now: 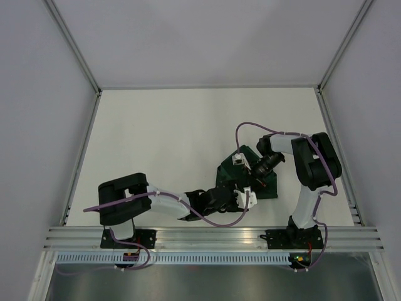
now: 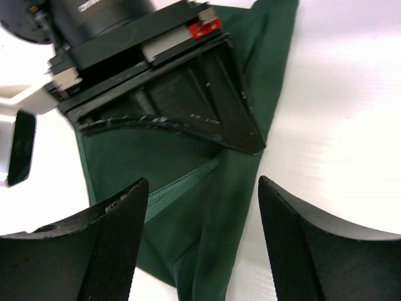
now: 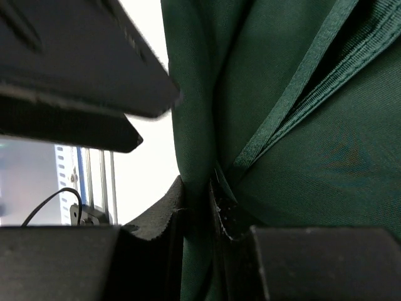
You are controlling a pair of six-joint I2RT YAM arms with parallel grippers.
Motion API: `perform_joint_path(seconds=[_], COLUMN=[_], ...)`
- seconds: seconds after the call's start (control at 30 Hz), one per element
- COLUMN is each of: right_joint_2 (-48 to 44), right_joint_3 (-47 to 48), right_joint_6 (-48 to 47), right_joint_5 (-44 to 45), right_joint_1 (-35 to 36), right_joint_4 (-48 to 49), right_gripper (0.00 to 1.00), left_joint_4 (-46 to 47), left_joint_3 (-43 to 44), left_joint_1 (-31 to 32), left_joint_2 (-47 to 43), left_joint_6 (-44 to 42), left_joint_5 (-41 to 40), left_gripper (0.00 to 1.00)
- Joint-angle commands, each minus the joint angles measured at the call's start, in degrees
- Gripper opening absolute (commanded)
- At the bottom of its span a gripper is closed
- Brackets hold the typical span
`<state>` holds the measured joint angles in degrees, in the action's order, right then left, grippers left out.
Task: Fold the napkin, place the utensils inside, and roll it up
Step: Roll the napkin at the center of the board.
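The dark green napkin [image 1: 269, 186] lies bunched on the table at the near right, between the two arms. My right gripper [image 1: 252, 170] comes down on it from behind and is shut on an upright fold of the napkin [image 3: 197, 157], pinched between its fingertips [image 3: 169, 213]. My left gripper [image 2: 203, 241] hovers open just over the cloth's near corner [image 2: 207, 213], one finger [image 2: 119, 244] on each side and nothing between them. It sits right in front of the right gripper's body [image 2: 156, 81]. A hemmed edge [image 3: 301, 88] runs across the folded layers. The utensils are out of view.
An aluminium rail [image 1: 213, 237] runs along the near edge behind the arm bases. Purple cables [image 1: 250, 125] loop off both arms. White walls with metal posts [image 1: 81, 56] enclose the white table [image 1: 175, 132] on three sides.
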<state>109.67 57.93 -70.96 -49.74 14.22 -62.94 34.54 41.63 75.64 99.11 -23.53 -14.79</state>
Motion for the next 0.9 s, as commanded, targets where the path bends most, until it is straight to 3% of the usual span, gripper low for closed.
perform_joint_path(seconds=[0.0,0.47,0.6,0.77,0.87], right_joint_2=[2.39,4.06,4.15,4.24,4.15], right_joint_3=[0.43,1.39,1.57,1.66,1.75], right_joint_6=[-3.31,-3.75,-3.75,-3.92,-3.92], right_joint_5=[1.84,1.57,1.48,1.4,1.48], right_joint_1=[-0.24,-0.59,-0.68,-0.68,-0.77], right_joint_4=[3.96,3.17,3.08,3.0,3.0], right_gripper=[0.1,0.09,0.09,0.09,0.1], left_joint_4=[-2.11,-5.45,-10.45,-17.48,-19.95], left_joint_3=[3.28,6.8,7.77,10.75,11.98], left_joint_1=[0.21,-2.24,-4.0,-6.81,-8.31], left_joint_2=[2.14,9.34,9.7,10.93,11.8], left_joint_6=[-3.72,-1.7,1.63,5.94,7.79], left_joint_5=[4.85,10.21,14.51,22.25,25.5], left_gripper=[0.76,0.69,0.51,0.42,0.29])
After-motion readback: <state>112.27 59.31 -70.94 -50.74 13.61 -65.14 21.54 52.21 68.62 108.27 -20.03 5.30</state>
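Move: The left hand is open above the napkin's near rolled edge. The stretch of edge it goes for is about 5 cm below it, 2 cm to its right and level fore and aft. The right fingertips, already pinching the same edge, are some 6 cm to the left hand's right and 6 cm below it; the napkin's middle lies roughly 7 cm ahead, 1 cm right and 6 cm down. From the right hand, that stretch is about 4 cm to the left. The left fingers come down astride the napkin's near rolled edge and close on it just left of the right hand's grip. The left hand sinks about 5 cm and shifts some 2 cm right, dipping slightly back and coming forward again, its fingers tilting roughly 15 degrees steeper late on. The right hand stays in place, keeping its pinch. ##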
